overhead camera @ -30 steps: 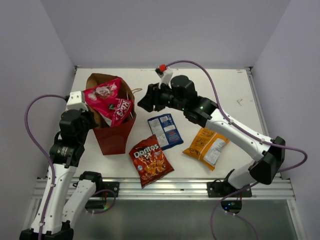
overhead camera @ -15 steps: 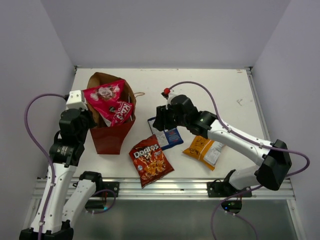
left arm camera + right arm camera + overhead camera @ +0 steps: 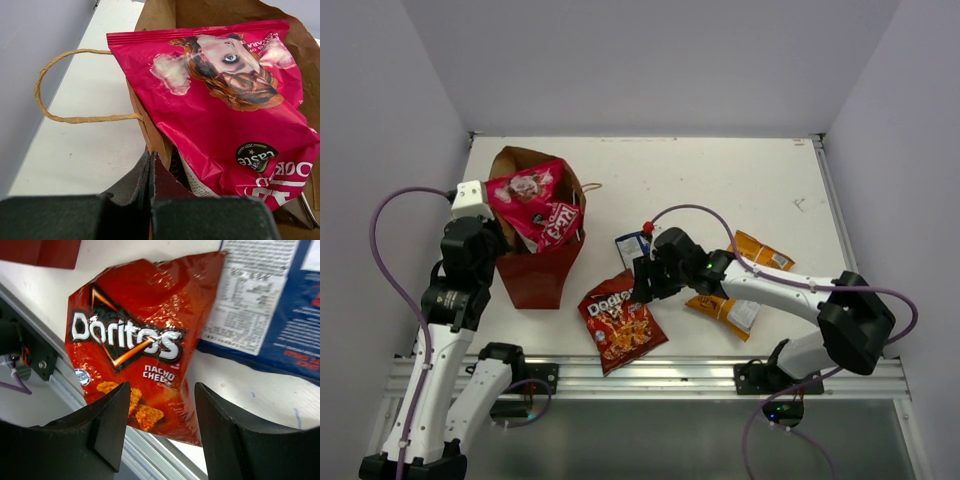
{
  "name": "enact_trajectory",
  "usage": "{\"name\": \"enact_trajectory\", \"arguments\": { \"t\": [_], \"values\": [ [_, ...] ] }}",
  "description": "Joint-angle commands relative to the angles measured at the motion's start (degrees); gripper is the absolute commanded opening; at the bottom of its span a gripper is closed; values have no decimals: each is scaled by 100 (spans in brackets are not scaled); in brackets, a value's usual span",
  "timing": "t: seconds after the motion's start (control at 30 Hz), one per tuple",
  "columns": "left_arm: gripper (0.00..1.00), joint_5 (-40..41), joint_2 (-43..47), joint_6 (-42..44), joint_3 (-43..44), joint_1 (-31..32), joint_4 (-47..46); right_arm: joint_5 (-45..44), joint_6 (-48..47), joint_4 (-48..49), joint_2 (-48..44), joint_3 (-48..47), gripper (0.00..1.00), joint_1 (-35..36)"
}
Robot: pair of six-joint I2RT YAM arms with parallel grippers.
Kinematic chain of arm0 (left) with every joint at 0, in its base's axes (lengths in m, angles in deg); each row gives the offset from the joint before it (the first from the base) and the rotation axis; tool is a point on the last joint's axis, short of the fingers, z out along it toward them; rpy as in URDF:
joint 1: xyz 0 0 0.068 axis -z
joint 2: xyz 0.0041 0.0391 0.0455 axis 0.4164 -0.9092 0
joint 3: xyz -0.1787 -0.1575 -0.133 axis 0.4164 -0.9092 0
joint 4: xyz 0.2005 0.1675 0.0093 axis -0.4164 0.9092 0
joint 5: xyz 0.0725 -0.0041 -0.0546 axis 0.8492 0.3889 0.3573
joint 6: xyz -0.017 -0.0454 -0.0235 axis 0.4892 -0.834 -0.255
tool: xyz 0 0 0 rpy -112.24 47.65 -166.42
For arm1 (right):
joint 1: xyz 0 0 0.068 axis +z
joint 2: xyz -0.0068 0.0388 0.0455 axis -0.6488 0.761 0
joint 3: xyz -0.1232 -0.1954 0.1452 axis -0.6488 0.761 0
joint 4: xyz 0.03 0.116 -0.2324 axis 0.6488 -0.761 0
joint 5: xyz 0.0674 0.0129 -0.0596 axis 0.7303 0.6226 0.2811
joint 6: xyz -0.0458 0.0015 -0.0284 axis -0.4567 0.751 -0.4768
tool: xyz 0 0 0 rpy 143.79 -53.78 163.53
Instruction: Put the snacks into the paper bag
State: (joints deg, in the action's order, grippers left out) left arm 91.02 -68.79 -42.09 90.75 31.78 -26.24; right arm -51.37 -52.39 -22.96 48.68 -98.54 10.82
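The reddish-brown paper bag (image 3: 542, 272) stands at the left with a pink-magenta packet (image 3: 533, 204) sticking out of its top; this packet fills the left wrist view (image 3: 220, 115). My left gripper (image 3: 150, 165) is shut on the paper bag's rim (image 3: 155, 135). My right gripper (image 3: 642, 285) is open just above the red-orange Doritos packet (image 3: 620, 320), which lies flat between its fingers in the right wrist view (image 3: 135, 350). The blue-and-white packet (image 3: 632, 243) is partly under the right arm. The orange-yellow packet (image 3: 740, 305) lies to the right. The dark brown packet is hidden.
The bag's string handle (image 3: 65, 95) loops out to the right. The table's front metal rail (image 3: 650, 375) runs just below the Doritos packet. White walls close in the left, back and right sides.
My right arm has swung from beside the bag's top down and toward the front, over the blue-and-white packet to the Doritos packet. The left gripper has kept its hold on the bag.
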Motion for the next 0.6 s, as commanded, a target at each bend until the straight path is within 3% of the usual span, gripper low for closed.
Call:
{"name": "enact_trajectory", "arguments": {
  "t": [0.0, 0.33, 0.37, 0.4, 0.43, 0.47, 0.57],
  "values": [
    [0, 89, -6, -4, -68, -6, -182, 320, 203, 574, 128, 154, 58, 111],
    [0, 89, 73, 13, -68, -6, -174, 276, 71, 900, 822, 242, 57, 191],
    [0, 80, 82, 13, -68, -6, -182, 293, 71, 944, 866, 251, 52, 191],
    [0, 80, 82, 13, -68, 3, -182, 311, 71, 996, 884, 277, 41, 191],
    [0, 89, 82, 5, -68, -6, -174, 337, 63, 1014, 893, 277, 11, 182],
    [0, 98, 82, 13, -68, -6, -174, 407, 62, 1023, 840, 277, 0, 199],
    [0, 176, 82, 13, -68, -6, -174, 225, -69, 752, 560, 155, 0, 191]
  ]
}}
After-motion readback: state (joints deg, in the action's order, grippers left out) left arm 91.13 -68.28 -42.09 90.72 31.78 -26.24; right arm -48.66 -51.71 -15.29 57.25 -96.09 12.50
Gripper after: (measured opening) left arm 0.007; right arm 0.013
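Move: The middle of the Doritos bag lies about 6 cm back, 5 cm left and 6 cm below my right hand. The blue packet is some 6 cm ahead and 2 cm right; the orange bag sits about level, 22 cm to the right, both also on the table. The paper bag stands roughly 21 cm left and 8 cm ahead. From my left hand, the Doritos bag is about 25 cm right, 14 cm back and 20 cm down. I sink my open right hand about 5 cm onto the edge of the Doritos bag nearest the blue packet, easing a little left and back over it, with the wrist nearly steady. Once down, I stop and snap the fingers shut, pinching a fold of that edge between the tips. ##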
